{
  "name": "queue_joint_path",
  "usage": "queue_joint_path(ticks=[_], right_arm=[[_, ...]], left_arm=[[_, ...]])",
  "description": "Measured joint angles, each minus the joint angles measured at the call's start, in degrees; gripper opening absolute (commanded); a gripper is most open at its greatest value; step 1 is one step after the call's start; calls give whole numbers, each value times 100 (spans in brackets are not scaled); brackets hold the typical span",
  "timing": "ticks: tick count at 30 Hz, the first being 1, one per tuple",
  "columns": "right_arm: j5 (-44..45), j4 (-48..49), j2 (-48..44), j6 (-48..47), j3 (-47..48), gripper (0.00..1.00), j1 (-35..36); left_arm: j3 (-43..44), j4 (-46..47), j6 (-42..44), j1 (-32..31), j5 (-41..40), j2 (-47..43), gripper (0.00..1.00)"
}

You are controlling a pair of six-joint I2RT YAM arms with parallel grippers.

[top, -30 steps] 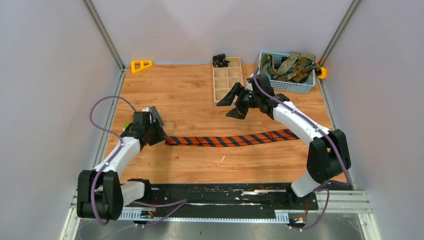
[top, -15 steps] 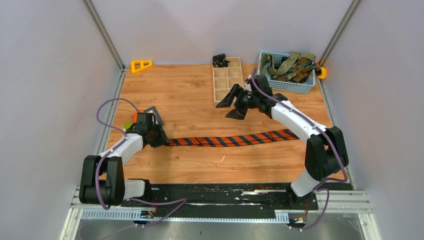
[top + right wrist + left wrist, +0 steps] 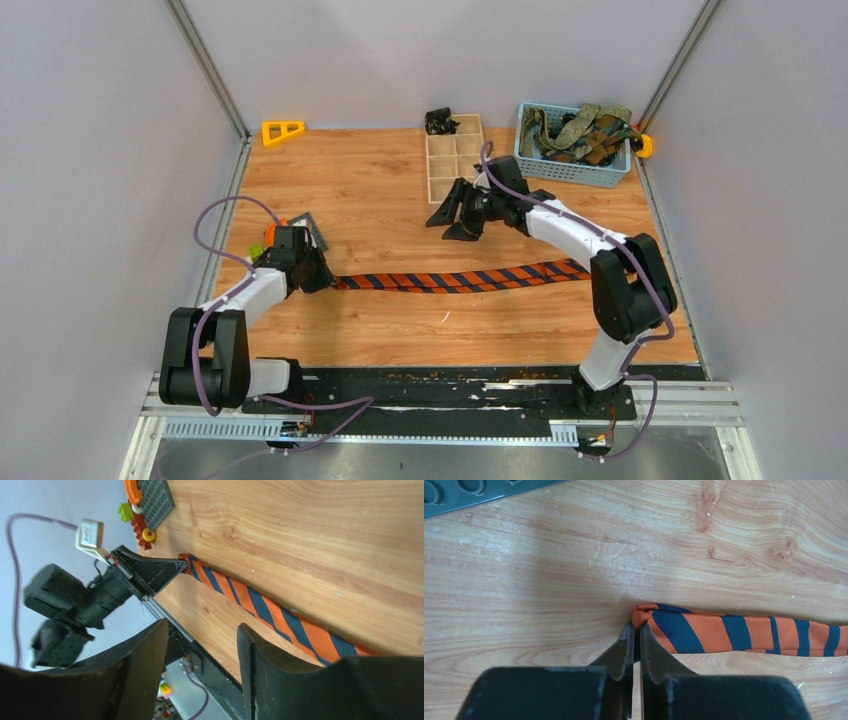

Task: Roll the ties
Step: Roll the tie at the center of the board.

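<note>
An orange and navy striped tie [image 3: 460,281] lies flat in a long strip across the middle of the wooden table. My left gripper [image 3: 318,278] is shut on its left end; in the left wrist view the fingertips [image 3: 636,628] pinch the bunched orange tip of the tie [image 3: 724,635]. My right gripper [image 3: 450,215] hangs open above the table, behind the tie and apart from it, with nothing between its fingers [image 3: 202,627]. The right wrist view shows the tie [image 3: 260,605] running below it. Olive-green and brown ties [image 3: 580,130] fill a blue basket [image 3: 575,178] at the back right.
A beige compartment tray [image 3: 455,160] stands right behind my right gripper, with a dark bundle [image 3: 440,121] at its far end. A grey studded plate [image 3: 312,228] with small bricks lies just behind my left gripper. A yellow triangle [image 3: 283,131] sits at the back left.
My left gripper has closed on the striped tie's left end. My right gripper has moved lower, and its jaws have narrowed somewhat.
</note>
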Motion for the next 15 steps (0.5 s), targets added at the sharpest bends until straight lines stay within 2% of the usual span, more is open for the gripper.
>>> queue_joint_path(ticks=[9, 10, 15], right_arm=[[46, 466, 844, -704, 525, 3, 1051], [50, 549, 953, -717, 638, 0, 1187], [44, 841, 1449, -754, 1108, 0, 1591]], left_arm=[[98, -197, 92, -2, -76, -31, 0], [125, -249, 96, -2, -87, -46, 0], [269, -437, 114, -2, -142, -175, 0]])
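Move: The left fingers already pinch the tie's left end just over the table. That end lies some 22 cm to the left of the right hand, about 5 cm nearer the base and 12 cm below it. The grey baseplate stands roughly 10 cm farther out and 6 cm left of that end, and the divided box about 22 cm ahead of the right hand and 5 cm to its right, around 11 cm lower. The right hand sweeps quickly left, about 12 cm, drawing back some 4 cm and sinking a little as it goes, towards the tie end in the left gripper; on the way its wrist swings some 20 degrees counter-clockwise and its half-open fingers shut on empty air. The left hand keeps its pinch on the end and, after a moment's stillness, starts to lift it slightly, by 1 to 2 cm. ##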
